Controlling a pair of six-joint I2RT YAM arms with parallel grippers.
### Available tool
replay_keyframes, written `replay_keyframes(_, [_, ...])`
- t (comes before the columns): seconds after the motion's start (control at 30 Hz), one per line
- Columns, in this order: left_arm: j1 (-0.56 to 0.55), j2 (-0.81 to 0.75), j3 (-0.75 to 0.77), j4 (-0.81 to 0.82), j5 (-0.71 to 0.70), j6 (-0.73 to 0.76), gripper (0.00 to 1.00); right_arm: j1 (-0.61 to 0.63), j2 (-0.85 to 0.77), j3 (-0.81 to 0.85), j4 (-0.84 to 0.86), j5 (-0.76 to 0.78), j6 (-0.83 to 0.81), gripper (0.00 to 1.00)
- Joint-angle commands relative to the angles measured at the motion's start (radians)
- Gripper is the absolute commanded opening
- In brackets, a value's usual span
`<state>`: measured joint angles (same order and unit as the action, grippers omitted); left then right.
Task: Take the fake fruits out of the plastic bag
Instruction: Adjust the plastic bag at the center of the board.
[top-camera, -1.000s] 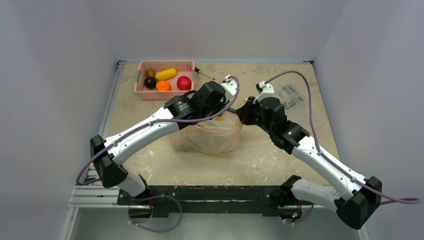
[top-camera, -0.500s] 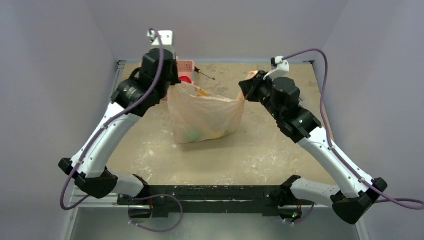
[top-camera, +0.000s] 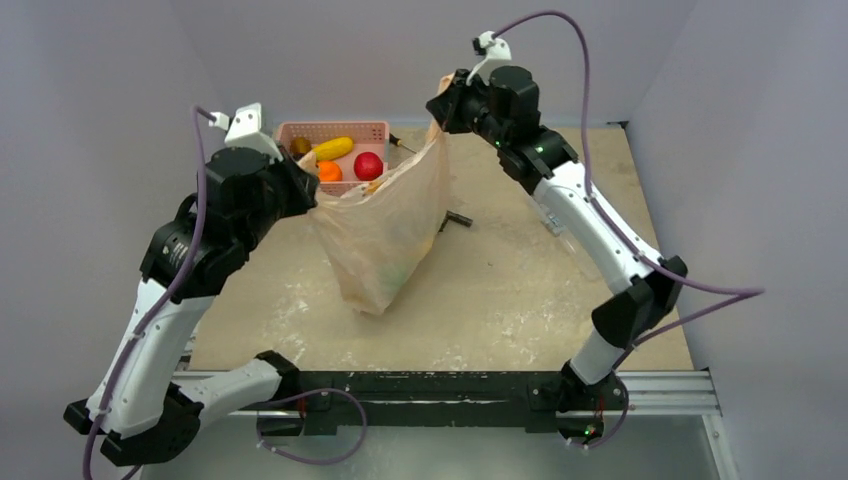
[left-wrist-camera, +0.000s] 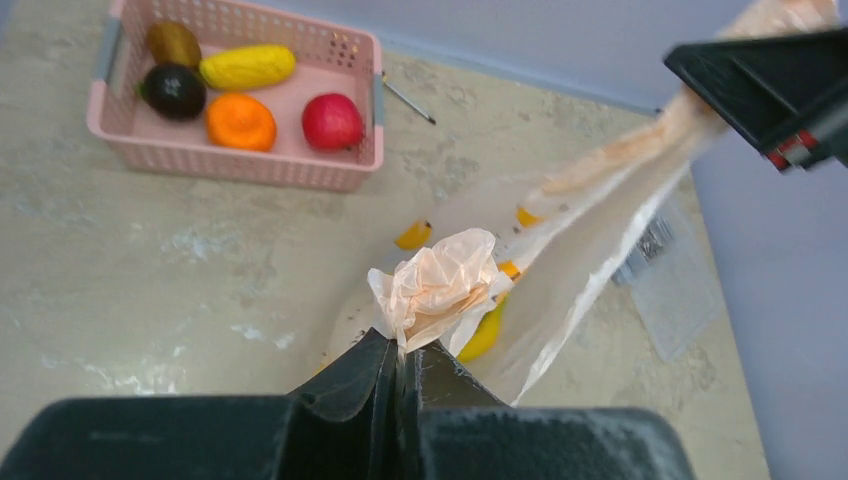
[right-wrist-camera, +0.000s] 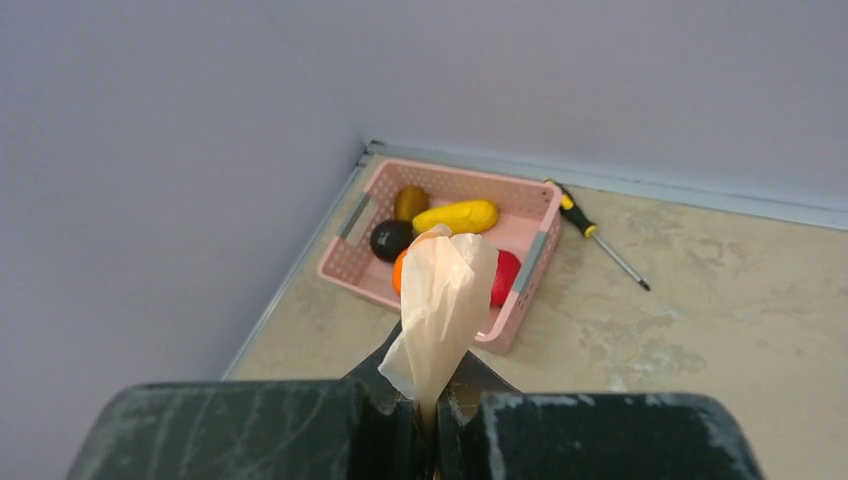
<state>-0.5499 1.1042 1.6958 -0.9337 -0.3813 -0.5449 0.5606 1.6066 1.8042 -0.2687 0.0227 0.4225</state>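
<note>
The plastic bag (top-camera: 385, 235) hangs stretched between my two grippers, slanting up to the right, with its bottom low near the table. My left gripper (top-camera: 312, 204) is shut on a bunched piece of the bag's rim (left-wrist-camera: 440, 285); the jaws (left-wrist-camera: 403, 352) pinch it tight. My right gripper (top-camera: 438, 113) is raised high at the back and is shut on a twisted handle of the bag (right-wrist-camera: 440, 300), which rises from between its jaws (right-wrist-camera: 432, 400). Through the film a yellow fake fruit (left-wrist-camera: 483, 335) shows, and a faint green patch (top-camera: 400, 265). Other contents are hidden.
A pink basket (top-camera: 335, 130) at the back left holds a yellow fruit (top-camera: 332, 148), a red apple (top-camera: 368, 165), an orange ball (top-camera: 329, 171) and dark fruits (left-wrist-camera: 173, 88). A screwdriver (top-camera: 410, 148) lies beside it. A small dark object (top-camera: 458, 219) lies right of the bag.
Both arms have lifted and pulled the bag apart. My right gripper rose high toward the back wall; my left gripper rose too and swung left. The bag now hangs slanted instead of standing square.
</note>
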Motion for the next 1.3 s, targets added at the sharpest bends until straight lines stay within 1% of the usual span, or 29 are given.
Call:
replay_keyframes(0.0, [0.008,-0.133,-0.182,0.07,0.174,-0.184,0.0,0.003,0.112,0.141,0.036,-0.151,-0.024,0.0])
replay_keyframes(0.07, [0.008,-0.18,-0.255,0.115,0.241,-0.241,0.0,0.005,0.168,0.212,-0.017,-0.161,-0.023,0.0])
replay_keyframes(0.13, [0.008,-0.209,-0.313,0.144,0.312,-0.281,0.0,0.012,0.207,0.256,-0.092,-0.127,-0.024,0.0])
replay_keyframes(0.2, [0.007,-0.233,-0.365,0.159,0.369,-0.316,0.0,0.014,0.21,0.256,-0.178,-0.074,-0.022,0.12])
replay_keyframes(0.27, [0.006,-0.262,-0.423,0.184,0.412,-0.363,0.0,0.014,0.199,0.234,-0.279,-0.009,-0.024,0.19])
replay_keyframes(0.3, [0.006,-0.276,-0.468,0.206,0.429,-0.384,0.0,0.013,0.187,0.213,-0.311,0.016,-0.027,0.25])
replay_keyframes(0.33, [0.007,-0.291,-0.508,0.235,0.448,-0.403,0.0,0.016,0.173,0.195,-0.342,0.035,-0.039,0.34])
replay_keyframes(0.4, [0.006,-0.306,-0.549,0.288,0.493,-0.426,0.0,0.021,0.159,0.205,-0.432,0.076,-0.079,0.59])
replay_keyframes(0.5, [0.007,-0.299,-0.562,0.297,0.53,-0.434,0.0,0.043,0.117,0.236,-0.546,0.188,-0.134,0.76])
replay_keyframes(0.57, [0.007,-0.301,-0.566,0.303,0.534,-0.438,0.0,0.056,0.059,0.212,-0.579,0.235,-0.134,0.84])
replay_keyframes(0.6, [0.007,-0.302,-0.569,0.309,0.535,-0.441,0.0,0.061,0.009,0.184,-0.584,0.255,-0.117,0.87])
replay_keyframes(0.63, [0.006,-0.305,-0.573,0.316,0.535,-0.444,0.0,0.066,-0.048,0.141,-0.57,0.267,-0.088,0.94])
replay_keyframes(0.67, [0.006,-0.306,-0.58,0.327,0.537,-0.449,0.0,0.071,-0.112,0.072,-0.534,0.275,-0.055,0.98])
replay_keyframes(0.8, [0.007,-0.304,-0.607,0.366,0.572,-0.456,0.0,0.085,-0.351,-0.224,-0.34,0.191,0.111,0.99])
replay_keyframes(0.87, [0.005,-0.302,-0.612,0.367,0.58,-0.453,0.0,0.094,-0.415,-0.301,-0.307,0.129,0.187,0.99])
replay_keyframes(0.93, [0.004,-0.3,-0.622,0.376,0.586,-0.458,0.0,0.128,-0.449,-0.354,-0.276,0.087,0.274,0.99])
replay_keyframes(1.03, [0.005,-0.304,-0.639,0.391,0.593,-0.468,0.0,0.198,-0.44,-0.436,-0.15,0.031,0.349,0.99])
replay_keyframes(1.13, [0.004,-0.311,-0.646,0.388,0.59,-0.47,0.0,0.23,-0.354,-0.436,-0.137,0.025,0.402,0.99])
replay_keyframes(1.27, [0.005,-0.328,-0.657,0.369,0.593,-0.473,0.0,0.278,-0.325,-0.509,-0.046,0.078,0.479,0.99])
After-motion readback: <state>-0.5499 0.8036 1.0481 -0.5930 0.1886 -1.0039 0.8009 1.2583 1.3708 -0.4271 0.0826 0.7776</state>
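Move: Both grippers hold the lifted plastic bag by its rim. Its body's middle hangs about 10 cm to the left gripper's right, level with it fore and aft and some 22 cm below. The pink basket is about 36 cm ahead of the left gripper and 9 cm to its left, some 38 cm lower. From the right gripper the bag's middle is about 15 cm back, 12 cm left and 23 cm below; the dark tool lies about level with it, 6 cm right, on the board some 42 cm below. Keep the left gripper shut on the rim and lower it about 10 cm while drawing it right and back, rolling its left side down some 30 degrees and yawing clockwise. Take the right gripper down, forward and left, open it wide to free its handle, sweep it about 19 cm back and to the right while rising, then bring it left and down beside the bag's mouth. ##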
